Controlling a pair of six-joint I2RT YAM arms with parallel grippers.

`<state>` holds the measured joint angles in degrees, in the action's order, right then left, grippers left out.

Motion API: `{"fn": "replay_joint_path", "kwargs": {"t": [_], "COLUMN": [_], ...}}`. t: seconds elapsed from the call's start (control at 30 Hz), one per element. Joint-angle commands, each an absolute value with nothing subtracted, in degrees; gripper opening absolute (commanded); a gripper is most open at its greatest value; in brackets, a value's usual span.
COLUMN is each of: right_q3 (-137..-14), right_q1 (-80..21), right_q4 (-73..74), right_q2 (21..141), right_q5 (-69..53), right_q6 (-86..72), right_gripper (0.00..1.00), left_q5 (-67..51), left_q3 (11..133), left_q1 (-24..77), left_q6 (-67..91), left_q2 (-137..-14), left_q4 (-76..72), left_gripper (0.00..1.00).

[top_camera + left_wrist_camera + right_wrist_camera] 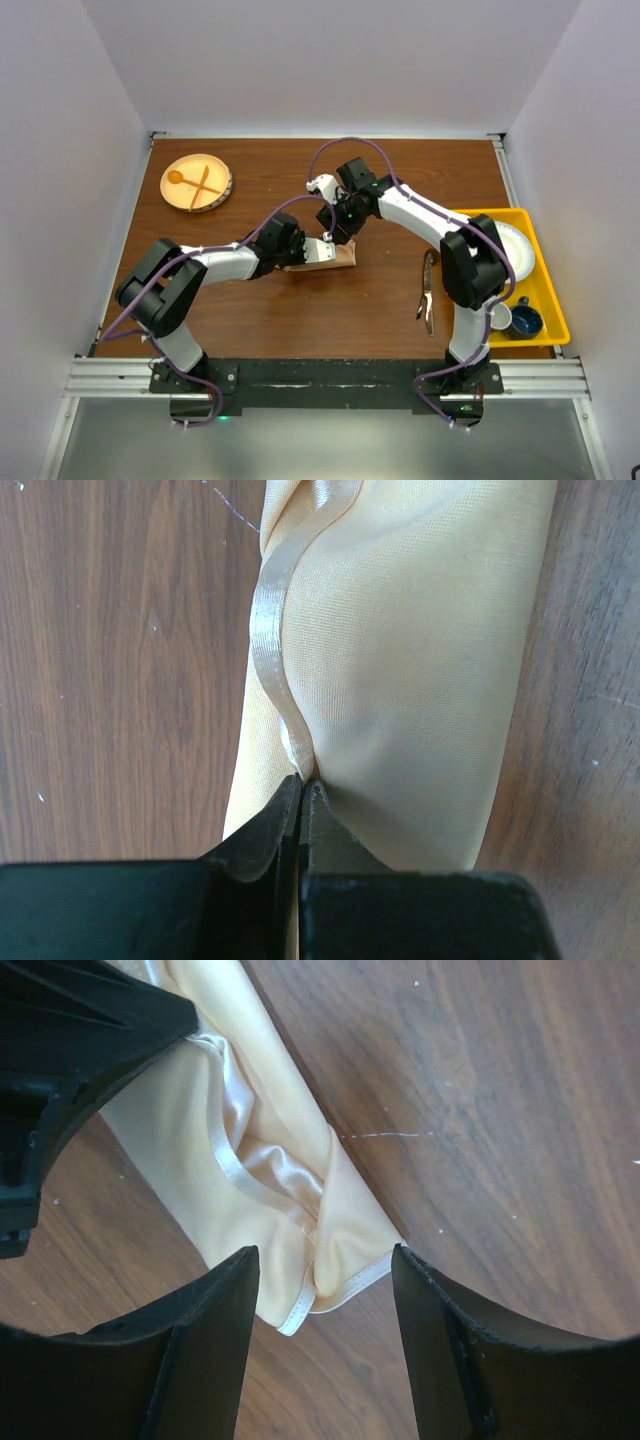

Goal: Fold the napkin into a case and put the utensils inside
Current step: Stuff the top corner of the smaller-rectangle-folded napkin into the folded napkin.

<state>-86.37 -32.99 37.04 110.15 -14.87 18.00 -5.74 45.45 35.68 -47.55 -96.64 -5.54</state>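
The peach-orange napkin [338,260] lies folded into a narrow band [420,680] on the brown table, mid-table in the top view. My left gripper [303,780] is shut on a raised fold along the band's hemmed edge. My right gripper [325,1252] hangs open just over the band's far end [270,1190]; the hemmed corner lies between its fingers, untouched. Both grippers meet over the cloth [328,243]. The dark utensils [428,292] lie on the table to the right, beside the right arm, away from both grippers.
A round wooden plate [222,190] with a pale wooden spoon and fork sits at the back left. A yellow tray [545,300] at the right edge holds a white plate and a blue cup [526,322]. The left gripper's body [60,1050] fills the right wrist view's upper left.
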Motion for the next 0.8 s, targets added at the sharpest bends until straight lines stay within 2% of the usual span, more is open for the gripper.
{"fn": "replay_joint_path", "kwargs": {"t": [0.0, 0.37, 0.5, 0.63, 0.73, 0.77], "right_q3": [-83.85, -78.23, -76.99, -75.24, -74.01, -73.57], "right_q1": [-34.45, -36.73, -37.26, -37.79, -37.79, -37.88], "right_q4": [34.72, 27.69, 25.06, 22.68, 21.01, 20.74], "right_q2": [109.51, 111.71, 112.41, 112.24, 112.24, 112.24], "right_q5": [-9.94, -4.14, -0.89, 2.72, 5.36, 5.97], "right_q6": [18.54, 20.74, 20.66, 20.48, 20.3, 20.22], "right_gripper": [0.58, 0.57, 0.46, 0.28, 0.19, 0.12], "left_q5": [-6.94, -7.29, -7.38, -7.56, -7.65, -7.65], "left_q3": [43.95, 43.59, 43.51, 43.59, 43.86, 43.94], "left_q1": [35.33, 35.33, 35.25, 35.16, 35.16, 35.07], "left_q6": [-46.94, -46.84, -47.11, -47.29, -47.2, -47.28], "left_q2": [-97.38, -97.38, -97.38, -97.47, -97.73, -97.82], "left_q4": [-4.04, -4.31, -4.22, -4.22, -4.22, -4.22], "left_gripper": [0.0, 0.0, 0.0, 0.0, 0.0, 0.0]}}
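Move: Just under the right hand, roughly 6 cm down and 1 cm to its right, lies the loose fold at the napkin's right end. The napkin's right edge is about 4 cm right and 1 cm back of that hand. The hem spot held by the left fingers is some 8 cm left, 2 cm back and 6 cm below, and the silver utensils about 18 cm right and 8 cm back. From the left hand the fold is about 9 cm right, 2 cm ahead, level. Sinking about 5.5 cm onto the napkin's right end, the right hand first drifts a little back and right, then eases forward again low down. Its wrist tilts some 15 degrees, fingertips swinging forward and right, while the open fingers close most of the way around the loose fold. The left hand stays put, still pinching the hem. ##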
